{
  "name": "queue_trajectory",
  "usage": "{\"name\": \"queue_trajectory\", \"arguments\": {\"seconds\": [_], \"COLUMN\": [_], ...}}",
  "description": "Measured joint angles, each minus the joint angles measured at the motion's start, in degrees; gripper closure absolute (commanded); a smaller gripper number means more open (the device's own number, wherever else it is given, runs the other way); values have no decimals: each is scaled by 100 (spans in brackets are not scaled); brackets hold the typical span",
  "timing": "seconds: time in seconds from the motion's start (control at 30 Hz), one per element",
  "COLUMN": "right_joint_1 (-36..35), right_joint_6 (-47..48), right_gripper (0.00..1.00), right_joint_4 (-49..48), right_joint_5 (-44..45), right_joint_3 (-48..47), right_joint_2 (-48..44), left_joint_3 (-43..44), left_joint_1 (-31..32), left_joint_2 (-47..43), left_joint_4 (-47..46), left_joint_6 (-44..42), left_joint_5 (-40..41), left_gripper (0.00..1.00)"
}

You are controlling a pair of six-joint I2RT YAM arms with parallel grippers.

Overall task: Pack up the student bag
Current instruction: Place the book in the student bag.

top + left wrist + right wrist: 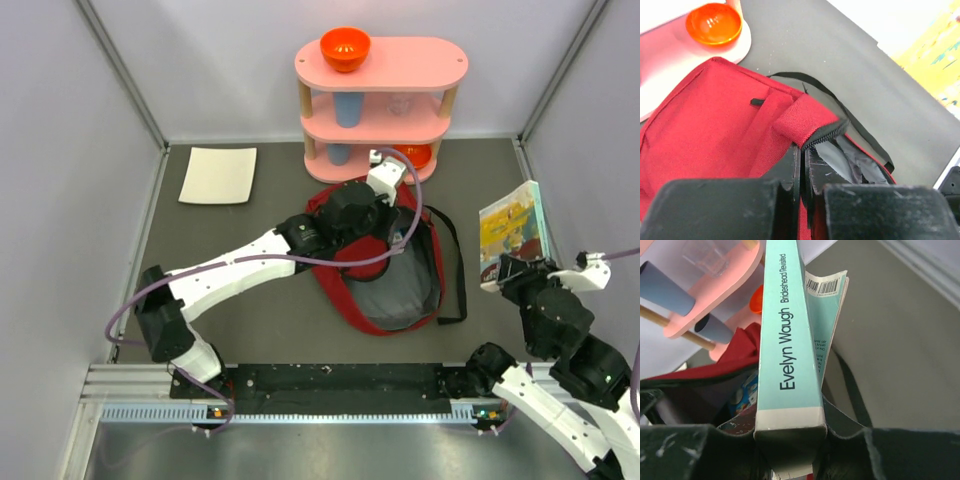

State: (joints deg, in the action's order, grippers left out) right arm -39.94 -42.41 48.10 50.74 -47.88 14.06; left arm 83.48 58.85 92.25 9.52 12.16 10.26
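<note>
The student bag [400, 290], a dark-red backpack with black straps, lies open at the table's middle, its grey lining showing. My left arm reaches over it. In the left wrist view, my left gripper [805, 155] is shut on the zipper edge of the bag's [715, 130] opening. At the right side of the table, my right gripper [790, 425] is shut on a book [787, 330] with a turquoise spine and holds it upright. From above the book [513, 230] shows a colourful cover and stands to the right of the bag.
A pink three-tier shelf [380, 65] stands at the back, with an orange bowl [345, 47] on top, blue cups [347, 108] on its tiers and a second orange bowl [415, 155] at the bottom. A white sheet [219, 175] lies back left.
</note>
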Motion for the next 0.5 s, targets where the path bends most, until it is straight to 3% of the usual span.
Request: {"name": "queue_trajectory", "arguments": {"seconds": [0.17, 0.5], "right_joint_1": [0, 0], "right_joint_6": [-579, -1237], "right_gripper": [100, 100], "right_joint_4": [232, 267], "right_joint_5": [-564, -2669], "right_joint_3": [273, 365], "right_joint_2": [-466, -271], "left_joint_3": [240, 304], "left_joint_1": [-48, -63], "left_joint_2": [-264, -264], "left_joint_4": [262, 531], "left_joint_6": [-35, -28], "left_joint_5": [-68, -319], "left_gripper": [100, 100]}}
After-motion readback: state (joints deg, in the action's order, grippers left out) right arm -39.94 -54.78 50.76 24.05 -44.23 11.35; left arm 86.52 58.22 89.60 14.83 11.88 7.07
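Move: The right hand holds the book; the open mouth of the student bag lies about 22 cm to its left, some 5 cm farther out and 20 cm below. The black strap lies roughly 8 cm left of this hand, 7 cm ahead and 26 cm below. For the left hand, which already grips the bag's flap, the mouth is some 5 cm back, 3 cm right and 20 cm below. The right hand swings the book 8 cm left towards the bag's mouth, turning counter-clockwise; the left lifts the flap slightly. ##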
